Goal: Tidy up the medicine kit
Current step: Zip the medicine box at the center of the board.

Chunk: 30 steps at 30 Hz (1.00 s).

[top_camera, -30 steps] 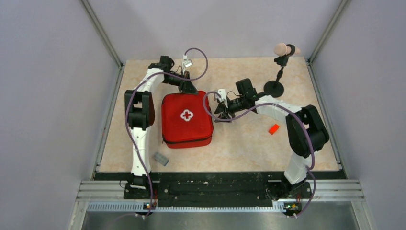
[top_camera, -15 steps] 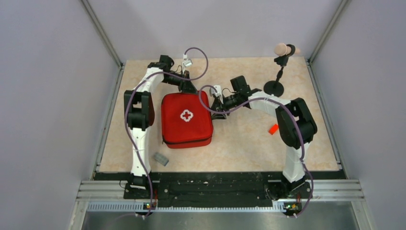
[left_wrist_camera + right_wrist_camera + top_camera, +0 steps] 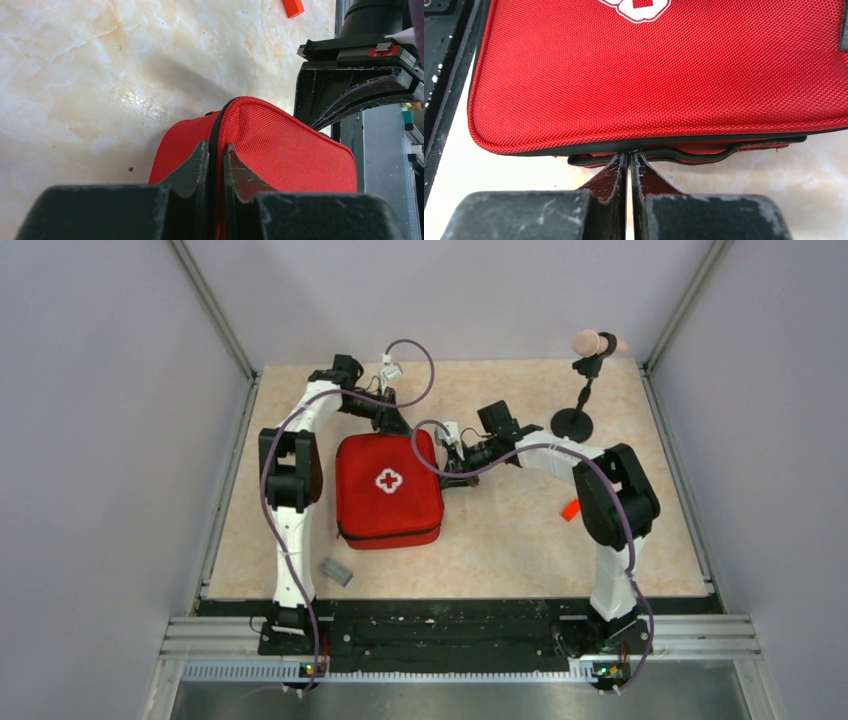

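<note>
The medicine kit (image 3: 388, 490), a red zip pouch with a white cross, lies flat left of the table's middle. My left gripper (image 3: 395, 428) is at its far edge. In the left wrist view its fingers (image 3: 216, 146) are shut on the kit's (image 3: 280, 145) black zipper edging. My right gripper (image 3: 447, 472) is against the kit's right side. Seen from the right wrist, its fingertips (image 3: 630, 152) are shut together right at the black zipper seam of the kit (image 3: 649, 75). Whether they pinch anything thin there I cannot tell. A loop of black edging sags below the seam.
A small orange-red block (image 3: 571, 509) lies on the table just left of the right arm's elbow. A grey block (image 3: 336, 572) sits near the front left. A microphone stand (image 3: 572, 422) stands at the back right. Grey walls close in the table.
My right gripper has swung left to the kit's right edge and shut its jaws there. The left gripper has kept its hold on the far edge.
</note>
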### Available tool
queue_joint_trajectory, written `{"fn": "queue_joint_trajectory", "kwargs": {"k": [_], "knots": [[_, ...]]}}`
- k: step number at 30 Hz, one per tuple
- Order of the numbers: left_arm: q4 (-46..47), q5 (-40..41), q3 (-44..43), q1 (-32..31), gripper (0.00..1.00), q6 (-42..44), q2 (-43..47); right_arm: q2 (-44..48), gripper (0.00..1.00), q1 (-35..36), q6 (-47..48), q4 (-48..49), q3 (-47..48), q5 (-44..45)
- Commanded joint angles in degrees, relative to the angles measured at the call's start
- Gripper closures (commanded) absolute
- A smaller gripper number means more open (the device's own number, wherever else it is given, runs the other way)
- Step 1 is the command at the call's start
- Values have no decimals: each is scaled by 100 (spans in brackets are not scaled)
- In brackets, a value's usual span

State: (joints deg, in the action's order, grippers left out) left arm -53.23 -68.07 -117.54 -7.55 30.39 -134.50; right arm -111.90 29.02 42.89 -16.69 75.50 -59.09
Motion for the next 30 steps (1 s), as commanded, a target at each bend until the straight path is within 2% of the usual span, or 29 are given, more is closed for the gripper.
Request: {"fn": "queue_joint_trajectory", "kwargs": {"k": [1,6,10,13,16,26,30], "knots": [[497,265,-204,117,100,-481,310,361,100,70,405,-642,192,386],[1129,822,-265,332,100,-995,201,807,100,70,1278,-1601,159,874],[1560,1419,-301,488,100,-1581,93,746,100,74,1869,-2559,409,1217],[2215,2015,-67,617,100,-2538,164,658,100,61,1937,-2791,481,1408],[2428,2483,127,702,100,-3011,301,496,100,60,1790,-2959,620,1585],[2470,3746,721,1402,100,-3110,680,456,100,26,1796,-3362,985,2201],[2416,3440,1145,1547,100,-3297,1074,282,100,26,1654,-3231,1197,2566]]}}
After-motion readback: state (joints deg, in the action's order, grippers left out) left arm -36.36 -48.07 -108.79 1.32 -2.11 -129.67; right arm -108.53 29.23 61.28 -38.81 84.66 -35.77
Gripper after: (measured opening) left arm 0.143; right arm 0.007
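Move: My left hand still pinches the medicine box's far edge near its far right corner, with the box's middle about 12 cm back, 4 cm left and 4 cm below. My right fingers are shut at the zip pull on the box's right side; the near right corner is roughly 10 cm straight back, and the box's middle 11 cm left and 2 cm back. The grey blister pack lies some 20 cm back and 22 cm left of my right hand, on the table. Keeping my pinch, I swing the box's far edge about 10 cm left and 6 cm forward with my left hand, sinking slightly and turning some 30 degrees counter-clockwise. Against that, my shut right fingers draw the zip pull about 5 cm right, then ease some 3 cm forward, while that wrist rolls and its fingertips tip lower. ##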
